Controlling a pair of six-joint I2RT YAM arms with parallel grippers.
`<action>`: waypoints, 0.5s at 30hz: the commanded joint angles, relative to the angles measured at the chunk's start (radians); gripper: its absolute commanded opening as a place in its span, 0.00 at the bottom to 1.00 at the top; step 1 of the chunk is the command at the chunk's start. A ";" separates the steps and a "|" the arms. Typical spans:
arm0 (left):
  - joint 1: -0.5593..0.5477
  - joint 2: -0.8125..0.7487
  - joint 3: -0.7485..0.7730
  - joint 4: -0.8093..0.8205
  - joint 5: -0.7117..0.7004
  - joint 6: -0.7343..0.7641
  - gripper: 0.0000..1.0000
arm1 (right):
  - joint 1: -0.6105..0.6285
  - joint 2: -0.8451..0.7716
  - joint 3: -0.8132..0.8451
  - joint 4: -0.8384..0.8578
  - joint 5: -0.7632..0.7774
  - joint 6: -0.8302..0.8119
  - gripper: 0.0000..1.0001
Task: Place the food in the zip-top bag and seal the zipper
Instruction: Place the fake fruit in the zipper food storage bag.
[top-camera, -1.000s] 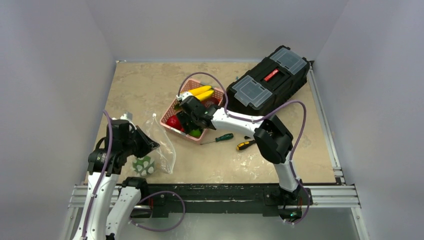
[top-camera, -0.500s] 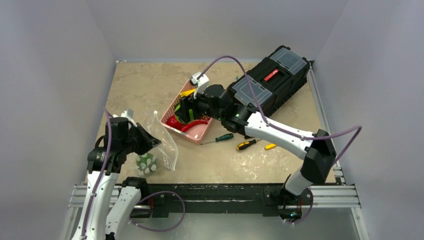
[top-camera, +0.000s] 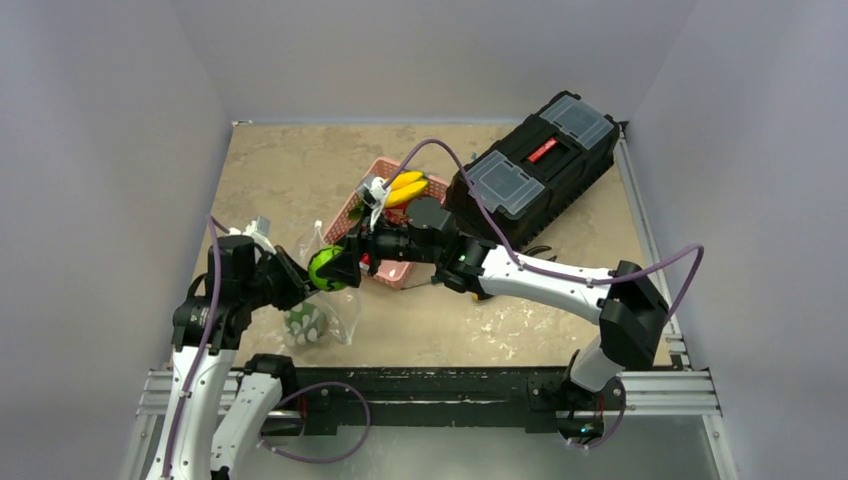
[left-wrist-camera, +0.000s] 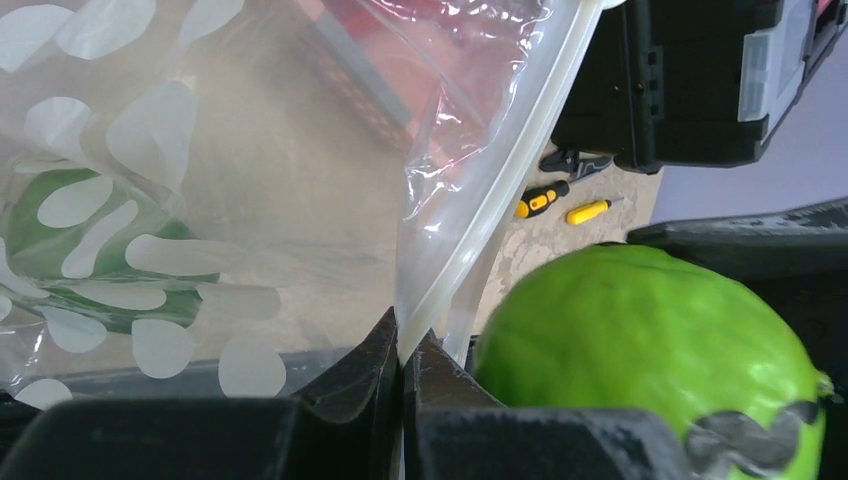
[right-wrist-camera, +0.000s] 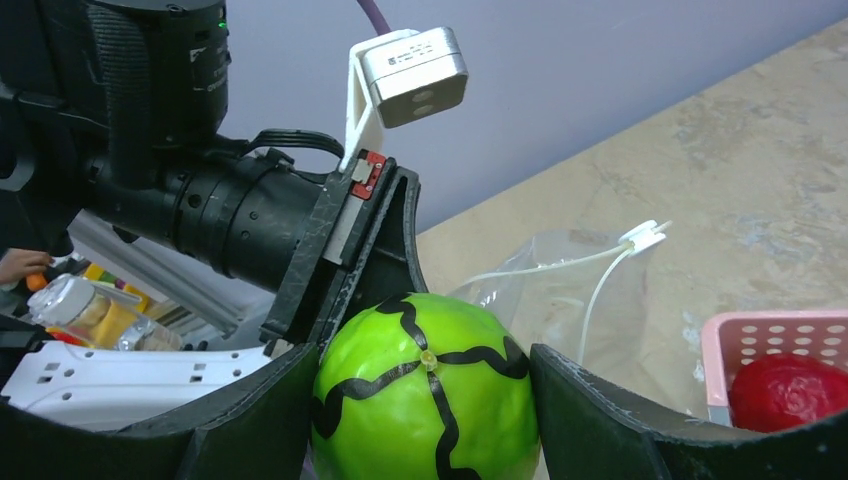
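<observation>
My right gripper is shut on a glossy green toy melon with black wavy stripes, one piece of the food. It holds the melon right beside my left gripper, at the mouth of the zip-top bag. The left gripper is shut on the bag's mouth edge, pinching the pale zipper. The clear bag hangs open, its white-spotted bottom low on the table, with a green thing inside. In the pink basket lie a yellow banana bunch and a red piece.
A black toolbox with clear lid compartments stands at the back right. An orange-handled screwdriver and a yellow one lie on the table before it. Grey walls close in the table on three sides.
The right arm lifted out of the basket and swung left with the green melon, stopping at the bag's mouth. The left gripper kept its pinch on the bag edge.
</observation>
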 joint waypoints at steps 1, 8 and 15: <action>-0.001 -0.022 0.041 0.045 0.080 0.017 0.00 | 0.009 0.019 -0.015 0.089 0.030 0.007 0.00; -0.001 -0.036 0.053 0.040 0.112 0.015 0.00 | 0.019 0.052 -0.013 -0.025 0.291 -0.045 0.00; -0.001 -0.043 0.049 0.040 0.118 0.010 0.00 | 0.029 0.057 -0.012 -0.063 0.377 -0.057 0.00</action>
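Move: The right hand holds the green striped fruit. The middle of the bag's mouth is about 2 cm ahead of that hand, level sideways and 9 below; the zipper slider is some 8 ahead, 3 left and 10 below. The pink basket lies 20 ahead, 9 right, 24 below, and the bagged vegetable 9 left, 1 back, 22 below. From the left hand, pinching the bag's rim, the mouth's middle is about 4 ahead and 5 right, at its height. Down about 5 cm and forward about 4, the right hand brings the still-gripped fruit to the open zipper mouth, sinking first, then swinging forward as the wrist turns some 15 degrees clockwise. The left fingers stay shut on the rim and draw it up a centimetre or two, easing slightly right and back. ##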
